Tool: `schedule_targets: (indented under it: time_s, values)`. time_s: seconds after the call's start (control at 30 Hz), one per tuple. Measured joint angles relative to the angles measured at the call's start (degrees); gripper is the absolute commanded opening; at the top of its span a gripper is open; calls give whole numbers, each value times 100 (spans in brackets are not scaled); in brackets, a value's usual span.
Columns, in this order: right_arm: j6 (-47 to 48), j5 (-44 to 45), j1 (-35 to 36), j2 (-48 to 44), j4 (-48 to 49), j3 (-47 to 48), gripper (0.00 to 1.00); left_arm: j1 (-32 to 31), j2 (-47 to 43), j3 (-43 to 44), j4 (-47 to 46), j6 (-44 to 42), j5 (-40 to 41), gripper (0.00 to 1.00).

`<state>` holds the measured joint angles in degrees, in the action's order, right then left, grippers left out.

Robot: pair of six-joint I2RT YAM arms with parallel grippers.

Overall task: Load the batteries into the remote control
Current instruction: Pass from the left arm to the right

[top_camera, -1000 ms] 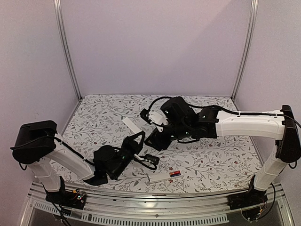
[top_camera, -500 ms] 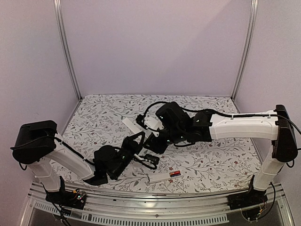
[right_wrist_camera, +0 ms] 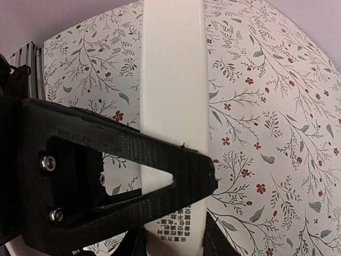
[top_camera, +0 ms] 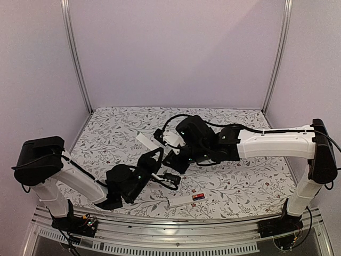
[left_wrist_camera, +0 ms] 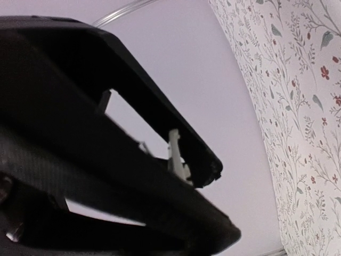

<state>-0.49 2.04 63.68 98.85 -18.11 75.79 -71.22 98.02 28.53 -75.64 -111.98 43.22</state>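
Observation:
The remote control is a slim white bar held slantwise above mid-table. In the right wrist view the remote control runs lengthwise between the fingers, printed text showing near its near end. My right gripper is shut on it; one black finger crosses over the bar. A battery, black with red, lies near the front edge. My left gripper sits shut just left of the right one. In the left wrist view its fingers point up at the wall, and a small white bit shows behind them.
A thin white strip lies at the front, with the battery at its right end. A black cable loop hangs by the left gripper. Metal frame posts stand at the back corners over the flowered table cover.
My right gripper has moved down slightly at the remote and its jaws have narrowed around it. The remote has shifted slightly up and left. The left arm has stayed put.

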Motion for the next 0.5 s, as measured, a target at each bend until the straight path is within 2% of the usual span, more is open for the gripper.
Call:
schedule_targets:
  time_s: [0.07,0.3,0.4,0.5]
  values:
    - [76,68,-31,0,-39,-2,16,-7,0,2,-4,28,-28,34]
    - [199,199,-249,-48,-101,-79,15,-13,0,-2,-39,146,-7,57]
    - [254,201,-319,-170,-107,-223,15,-13,0,-31,-46,249,59,72]
    - [444,168,-385,-404,-111,-494,16,-13,-87,-162,-20,608,240,75]
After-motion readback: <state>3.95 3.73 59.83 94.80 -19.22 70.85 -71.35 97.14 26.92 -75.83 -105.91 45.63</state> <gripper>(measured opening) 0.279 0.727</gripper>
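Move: My left hand still pinches the battery cover, whose middle lies about 2 cm ahead of it, 3 cm left and 2 cm higher. My right fingers already hold its lower end, so from that hand the middle is some 3 cm ahead, 5 cm left and 3 cm up. The open remote lies on the table about 11 cm back, 10 cm right and 17 cm below my left hand; from my right hand it is some 10 cm back, 5 cm right and 16 cm down. I spread my left fingers from nearly shut to about three quarters open and let go of the cover, that hand staying put until it edges about 1 cm left at the end. Meanwhile my right hand keeps its pinch and draws the cover out of the left fingers, some 4 cm to the right and 2 cm forward, the forward part coming early. ##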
